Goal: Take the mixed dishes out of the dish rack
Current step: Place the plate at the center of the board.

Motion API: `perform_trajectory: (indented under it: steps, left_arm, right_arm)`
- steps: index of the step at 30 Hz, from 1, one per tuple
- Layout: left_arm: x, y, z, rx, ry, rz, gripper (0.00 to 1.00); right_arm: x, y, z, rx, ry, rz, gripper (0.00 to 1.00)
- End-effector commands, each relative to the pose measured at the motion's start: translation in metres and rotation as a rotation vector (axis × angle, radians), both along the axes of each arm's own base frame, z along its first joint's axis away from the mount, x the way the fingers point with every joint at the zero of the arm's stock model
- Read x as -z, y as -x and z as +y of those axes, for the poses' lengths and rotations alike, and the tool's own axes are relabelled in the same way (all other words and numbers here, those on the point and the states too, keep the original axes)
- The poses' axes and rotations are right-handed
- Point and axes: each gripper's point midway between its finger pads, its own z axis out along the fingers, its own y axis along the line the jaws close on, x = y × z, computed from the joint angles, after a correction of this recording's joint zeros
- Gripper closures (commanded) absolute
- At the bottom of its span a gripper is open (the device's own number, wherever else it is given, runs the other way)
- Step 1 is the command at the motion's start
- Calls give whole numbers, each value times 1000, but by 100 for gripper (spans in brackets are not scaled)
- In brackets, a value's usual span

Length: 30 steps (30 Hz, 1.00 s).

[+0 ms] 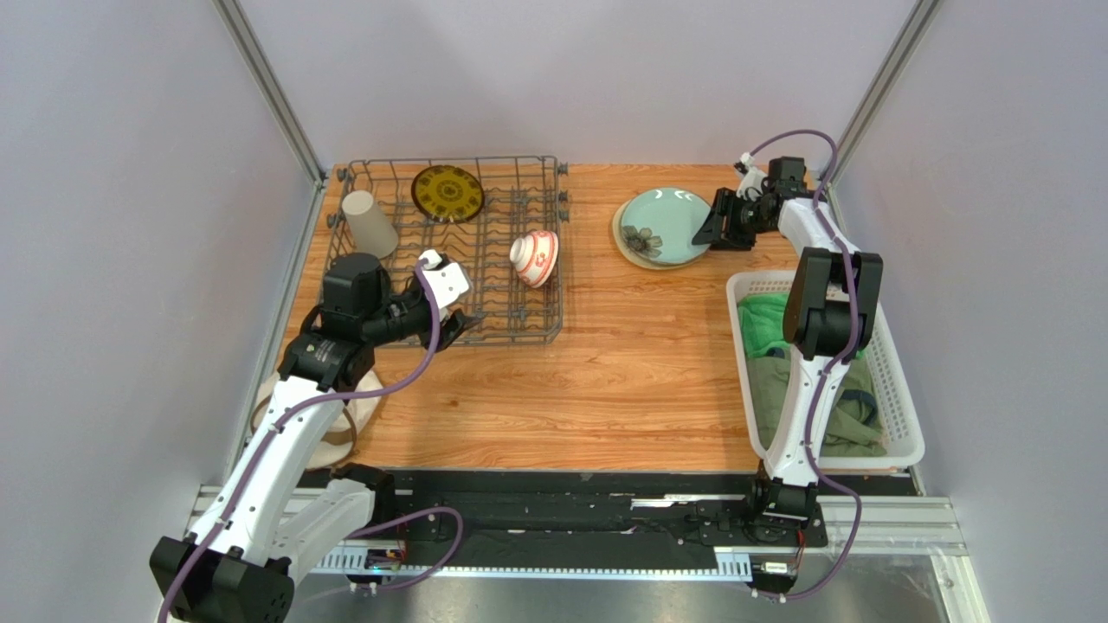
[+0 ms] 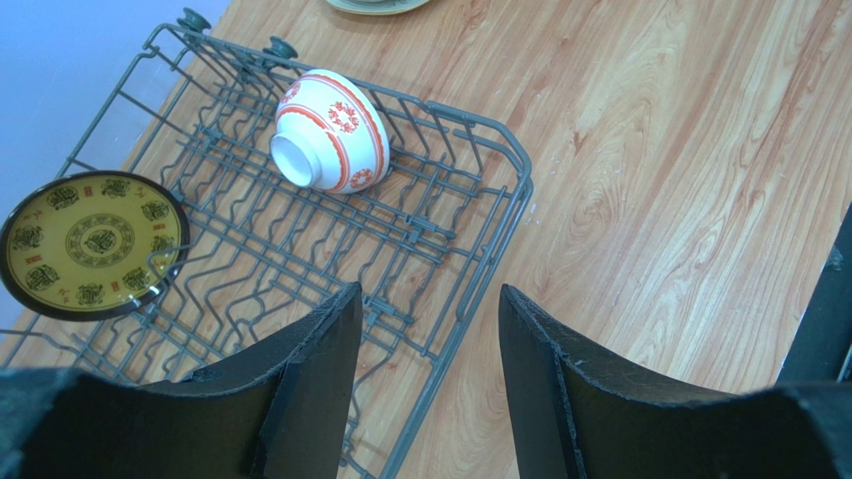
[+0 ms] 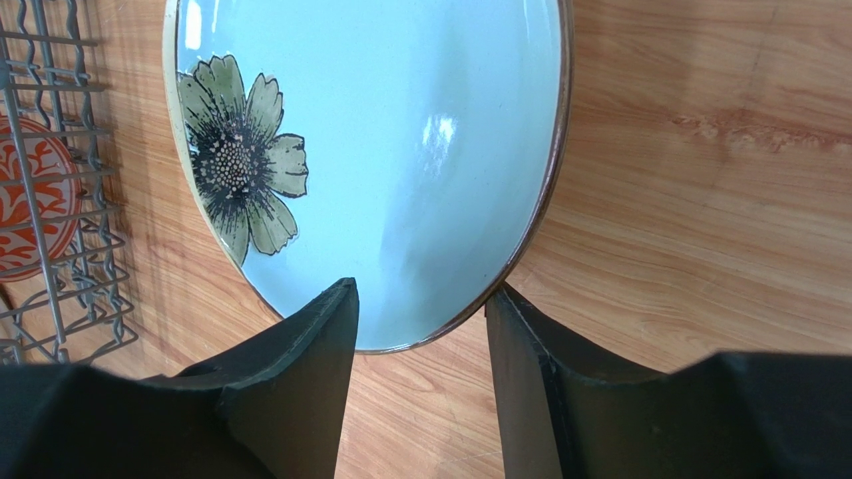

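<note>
The grey wire dish rack (image 1: 488, 305) stands at the back left. In it a yellow-and-dark patterned plate (image 1: 449, 192) stands on edge, a beige cup (image 1: 369, 223) sits upside down, and a red-and-white bowl (image 1: 535, 257) lies on its side. My left gripper (image 1: 451, 325) hangs open over the rack's near right corner (image 2: 500, 160), empty. The bowl (image 2: 330, 130) and patterned plate (image 2: 92, 244) lie beyond it. A pale green flowered plate (image 1: 666, 223) lies on top of a beige one on the table. My right gripper (image 1: 710, 231) is open, with that plate's near rim (image 3: 400, 200) between its fingertips.
A white slotted basket (image 1: 897, 377) with green cloths (image 1: 780, 325) fills the right side, beside the right arm. A pale fabric item (image 1: 364, 405) lies on the table partly under the left arm. Grey walls close in the left, right and back.
</note>
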Motion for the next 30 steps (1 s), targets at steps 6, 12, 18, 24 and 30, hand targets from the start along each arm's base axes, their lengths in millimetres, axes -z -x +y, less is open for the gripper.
perform_trajectory:
  steps: [6, 12, 18, 24, 30]
  left_arm:
    - [-5, -2, -1, 15, -7, -46, 39]
    - [-3, -13, 1, -9, -29, -58, 39]
    - [-4, -38, 8, -74, -67, -88, 39]
    - [-4, -72, 10, -105, -129, -112, 38]
    - [-10, -106, 11, -132, -178, -144, 38]
  right_arm:
    - [-61, -13, 12, -44, 33, -155, 48]
    - [-61, -11, 15, -73, 73, -170, 48]
    - [-66, -7, 13, -79, 104, -181, 48]
    - [-73, 2, 10, -73, 157, -216, 46]
    - [-72, 10, 8, -83, 185, -215, 46]
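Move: At the right hand's fingertips is the near rim of the light-blue plate, whose middle lies about 9 cm left, 4 cm ahead and 2 cm lower. The cream plate under it is centred 11 cm left and 1 cm ahead, 4 cm below; the towel basket 16 cm right, 26 cm back. From the left hand, the brown plate stands 33 cm ahead, 5 cm left; the bowl 19 cm ahead, 13 cm right; the cup 26 cm ahead, 21 cm left, all roughly 14 cm below. Nudging the blue plate's near rim about 1 cm to the left with the open right fingers, then lifting some 5 cm up and away from the rim, the wrist tilting about 10 degrees. Meanwhile the empty left hand, fingers still open, reaches about 8 cm forward over the rack towards the brown plate, first sinking nearly 3 cm. ##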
